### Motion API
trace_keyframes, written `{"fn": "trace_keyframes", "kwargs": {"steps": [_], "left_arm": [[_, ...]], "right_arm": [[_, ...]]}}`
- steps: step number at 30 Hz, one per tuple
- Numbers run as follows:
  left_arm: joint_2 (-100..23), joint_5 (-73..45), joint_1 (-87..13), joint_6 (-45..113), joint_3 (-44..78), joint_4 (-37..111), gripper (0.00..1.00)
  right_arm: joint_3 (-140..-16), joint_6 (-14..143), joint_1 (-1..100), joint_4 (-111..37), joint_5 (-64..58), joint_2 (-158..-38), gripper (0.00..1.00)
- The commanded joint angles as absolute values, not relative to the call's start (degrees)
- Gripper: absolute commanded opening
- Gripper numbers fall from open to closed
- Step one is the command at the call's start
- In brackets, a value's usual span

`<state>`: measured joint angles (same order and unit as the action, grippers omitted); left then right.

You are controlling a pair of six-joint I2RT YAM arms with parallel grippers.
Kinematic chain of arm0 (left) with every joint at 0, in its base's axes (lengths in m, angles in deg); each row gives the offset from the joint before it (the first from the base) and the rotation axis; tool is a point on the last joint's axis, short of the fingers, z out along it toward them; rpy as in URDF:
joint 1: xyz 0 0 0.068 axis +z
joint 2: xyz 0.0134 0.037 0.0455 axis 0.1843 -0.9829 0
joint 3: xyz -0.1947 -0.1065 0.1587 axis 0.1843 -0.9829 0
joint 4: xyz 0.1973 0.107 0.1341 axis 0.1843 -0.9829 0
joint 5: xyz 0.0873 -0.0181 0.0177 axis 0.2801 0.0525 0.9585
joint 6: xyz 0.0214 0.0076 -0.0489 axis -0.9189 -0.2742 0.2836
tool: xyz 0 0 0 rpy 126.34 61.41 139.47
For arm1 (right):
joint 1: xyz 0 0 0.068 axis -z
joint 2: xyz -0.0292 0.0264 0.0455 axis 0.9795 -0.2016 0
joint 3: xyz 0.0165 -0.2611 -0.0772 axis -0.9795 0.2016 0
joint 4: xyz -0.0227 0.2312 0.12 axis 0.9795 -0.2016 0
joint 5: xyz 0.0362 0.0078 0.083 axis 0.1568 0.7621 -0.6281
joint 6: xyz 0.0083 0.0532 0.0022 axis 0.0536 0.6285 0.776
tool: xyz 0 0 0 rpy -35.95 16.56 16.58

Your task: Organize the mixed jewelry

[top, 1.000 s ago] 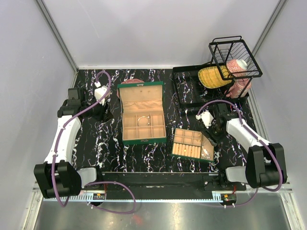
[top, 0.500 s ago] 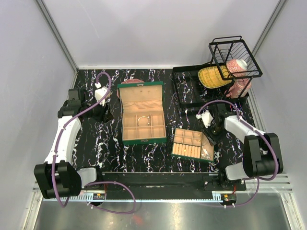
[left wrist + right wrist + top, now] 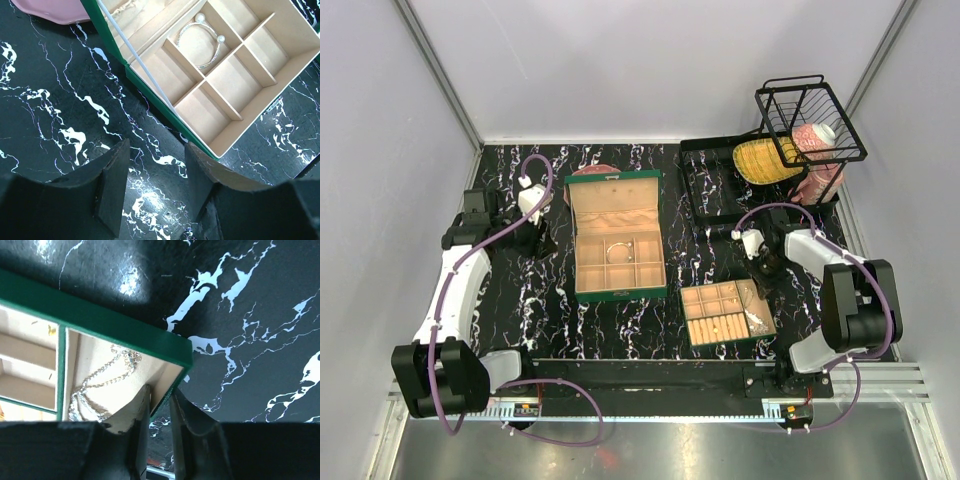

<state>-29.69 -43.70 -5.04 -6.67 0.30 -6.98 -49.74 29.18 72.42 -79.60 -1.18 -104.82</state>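
A silvery chain necklace point(image 3: 100, 385) lies in the corner compartment of the small divided tray point(image 3: 115, 322), which has a green rim and stands at the front right point(image 3: 692, 327). A tiny gold piece point(image 3: 51, 330) sits in the neighbouring compartment. My right gripper point(image 3: 160, 400) is shut on the tray's corner wall, one finger inside and one outside; from above it point(image 3: 763, 276) sits at the tray's far right corner. A thin silver bangle point(image 3: 202, 42) lies in the open green box point(image 3: 617, 293). Left of the box my left gripper point(image 3: 157, 165) hangs open over the bare tabletop, holding nothing.
A pink plate point(image 3: 592, 171) lies behind the green box. At the back right a black frame tray point(image 3: 720, 180) lies beside a tilted wire basket point(image 3: 810, 120), with a yellow thing point(image 3: 765, 160) and a pink thing point(image 3: 817, 150). The dark marbled table ends at grey walls.
My right gripper has closed on the small tray's wall. The tray has turned and slid toward the front right. The left arm has stayed put.
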Motion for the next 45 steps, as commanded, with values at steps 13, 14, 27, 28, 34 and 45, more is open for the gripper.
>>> {"fn": "trace_keyframes", "kwargs": {"steps": [13,14,27,28,34,45], "left_arm": [[-27.4,-44.0,-4.7,-6.5,-1.3,-2.3,0.51],[-27.3,-43.9,-4.7,-6.5,-1.3,-2.2,0.51],[-27.3,-43.3,-4.7,-6.0,-1.7,-1.9,0.50],[-27.3,-43.3,-4.8,-6.0,-1.6,-1.9,0.50],[-27.9,-43.3,-4.7,-5.3,-0.9,-1.6,0.50],[-27.8,-42.5,-4.7,-5.2,-0.5,-1.6,0.50]], "right_arm": [[-54.2,35.4,72.5,-70.0,2.3,-107.5,0.00],[-54.4,36.0,72.4,-70.1,2.2,-106.8,0.00],[-60.4,41.5,72.4,-78.4,-1.7,-100.3,0.00],[-60.7,41.9,72.5,-79.7,-2.2,-99.7,0.00],[-66.4,45.5,72.5,-86.2,-5.0,-98.4,0.00],[-78.9,51.3,72.4,-94.1,-9.4,-102.0,0.00]]}}
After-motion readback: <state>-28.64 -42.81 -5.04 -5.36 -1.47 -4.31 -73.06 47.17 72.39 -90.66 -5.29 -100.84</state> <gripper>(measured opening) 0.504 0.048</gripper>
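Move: My right fingers already straddle the tray's right wall, a few centimetres short of its far corner; the tray's middle lies about 9 cm to my left, 5 cm back and a little below. The silver necklace in it is some 3 cm left and 4 cm back. The jewelry box's compartments stand roughly 34 cm left and 6 cm ahead, the dish rack about 26 cm ahead and 6 cm left. From my left hand, the tray is some 45 cm right, 11 cm back and 17 cm down. I close my right fingers until they pinch the tray's right wall between them, easing forward as they shut, then lift by about 12 cm, going some 7 cm forward and latterly a little left as well. My wrist turns roughly 15 degrees clockwise and the fingertips swing slightly forward; the grip stays shut. ##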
